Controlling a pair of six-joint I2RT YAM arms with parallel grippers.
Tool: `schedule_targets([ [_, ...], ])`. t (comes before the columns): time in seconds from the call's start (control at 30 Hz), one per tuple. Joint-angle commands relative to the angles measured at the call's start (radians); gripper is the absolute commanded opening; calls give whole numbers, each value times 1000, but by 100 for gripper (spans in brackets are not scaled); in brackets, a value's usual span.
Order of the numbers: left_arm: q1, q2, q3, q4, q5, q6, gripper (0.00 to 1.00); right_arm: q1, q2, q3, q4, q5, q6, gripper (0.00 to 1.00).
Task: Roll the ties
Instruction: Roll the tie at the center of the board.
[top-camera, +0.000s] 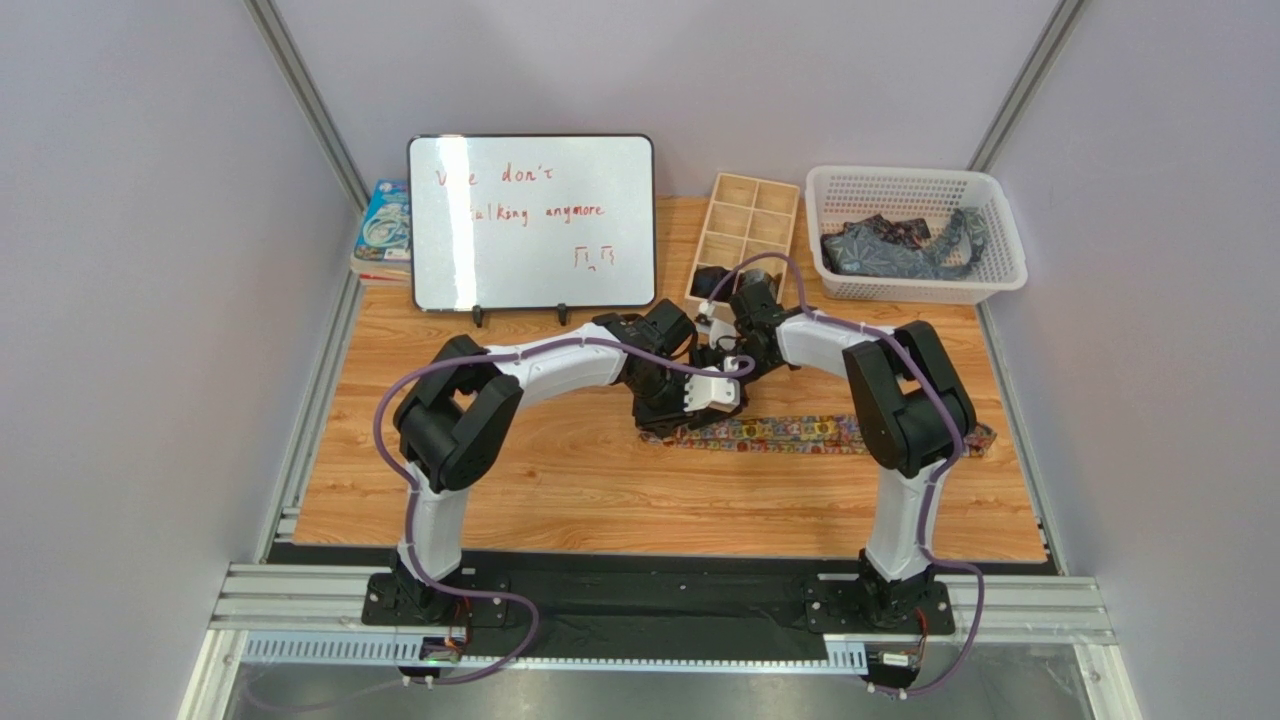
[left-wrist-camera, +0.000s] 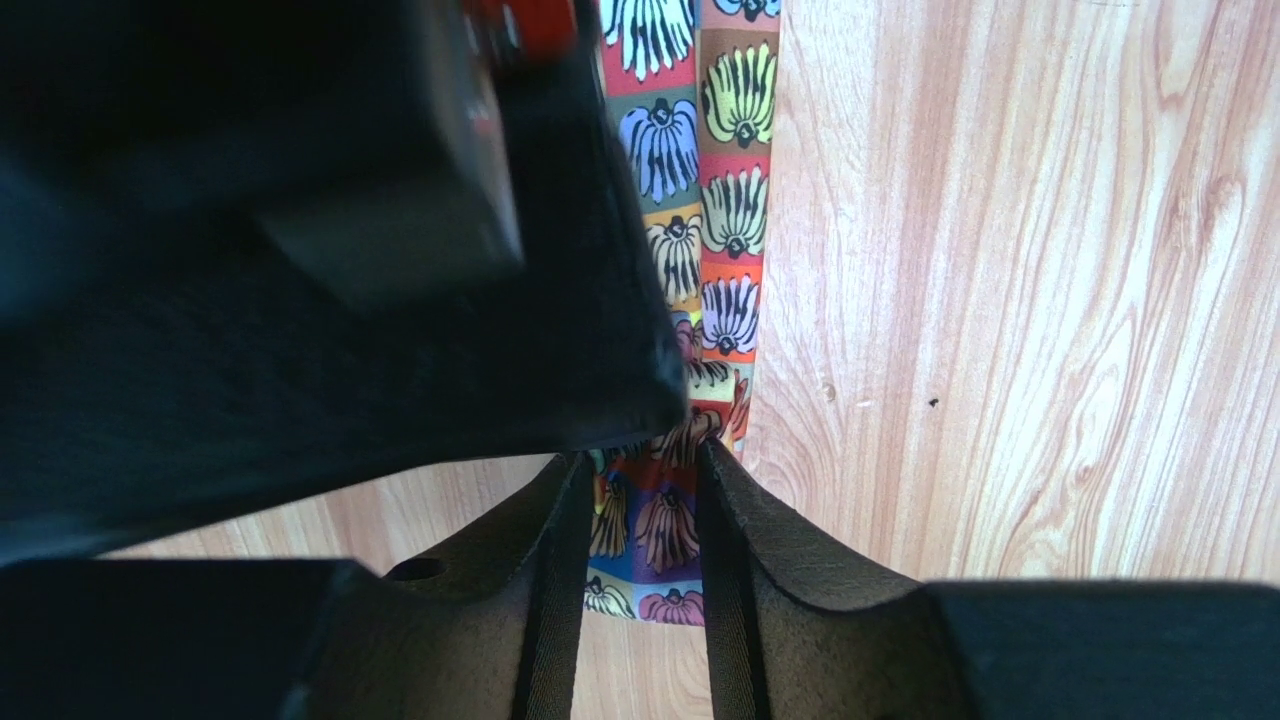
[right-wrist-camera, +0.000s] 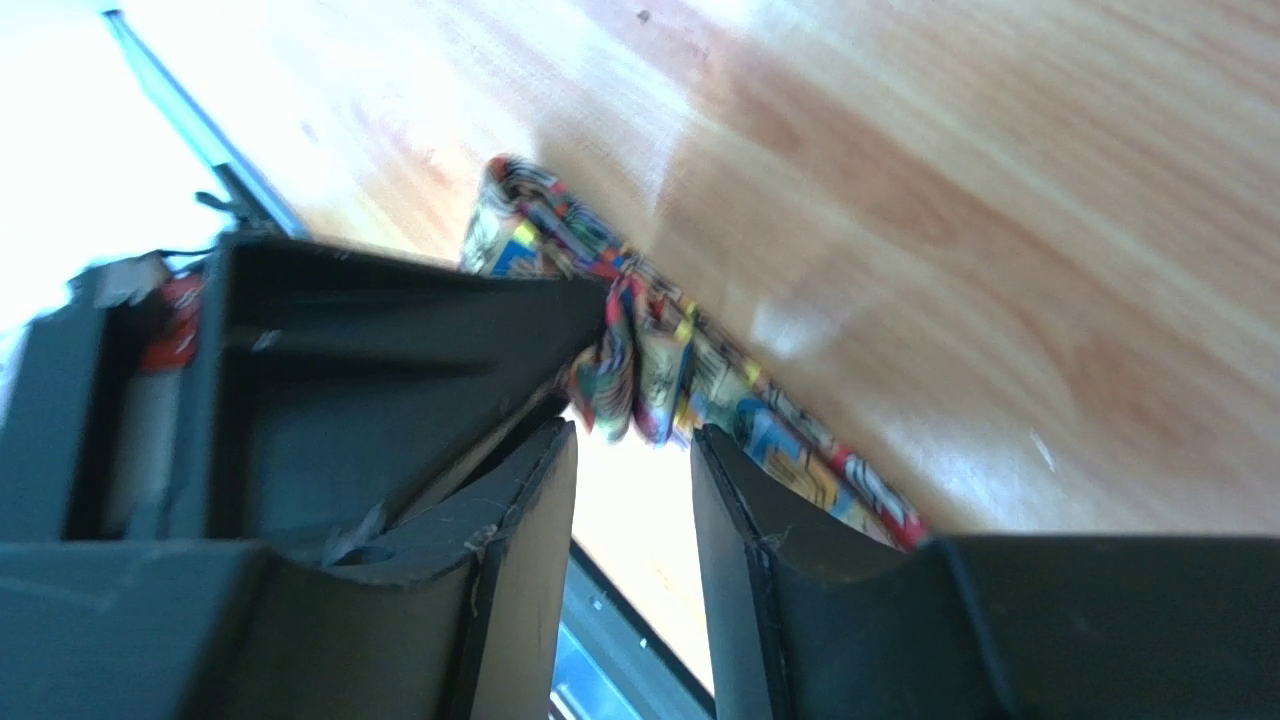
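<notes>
A multicoloured floral tie lies flat across the wooden table, running right from the two grippers. My left gripper points down at its left end. In the left wrist view the narrow end of the tie shows through the gap between the fingers, lying on the table beyond their tips, so this gripper is open and holds nothing. My right gripper hovers close behind. In its own view it is open and holds nothing, with a bunched fold of the tie just past its tips.
A white basket at the back right holds dark ties. A wooden compartment tray stands behind the grippers. A whiteboard stands at the back left, with a book beside it.
</notes>
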Motion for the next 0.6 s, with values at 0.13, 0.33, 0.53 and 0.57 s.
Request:
schedule_targets([
  [0.13, -11, 11, -10, -7, 17, 22, 38, 34, 36, 0, 87, 25, 60, 36],
  [0.33, -11, 6, -13, -2, 10, 2, 42, 32, 45, -20, 113, 1, 105, 19],
  [0.53, 56, -66, -23, 19, 52, -67, 68, 17, 60, -33, 72, 7, 62, 0],
  [0.57, 72, -102, -32, 28, 57, -69, 70, 15, 63, -33, 66, 8, 57, 0],
])
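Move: The gathered fold in the tie lies just below the right hand's half-open fingers, about 1 cm back, 1 cm left and 1 cm down. The tie's free left end is some 6 cm left and 1 cm back of this hand, 2 cm below. The compartment box stands about 25 cm ahead and 6 cm right, roughly 1 cm lower. From the left hand, still around the tie near that end, the fold is level fore and aft, 1 cm right. The right hand dips about 1 cm down and 1 cm left onto the fold, easing slightly back, then stays there and shuts its half-open fingers to pinch the gathered cloth just beside the left fingertips. The left hand stays low in place around the tie until the right fingers are closing, then spreads its own to about two-thirds open and lets go, without lifting away. ##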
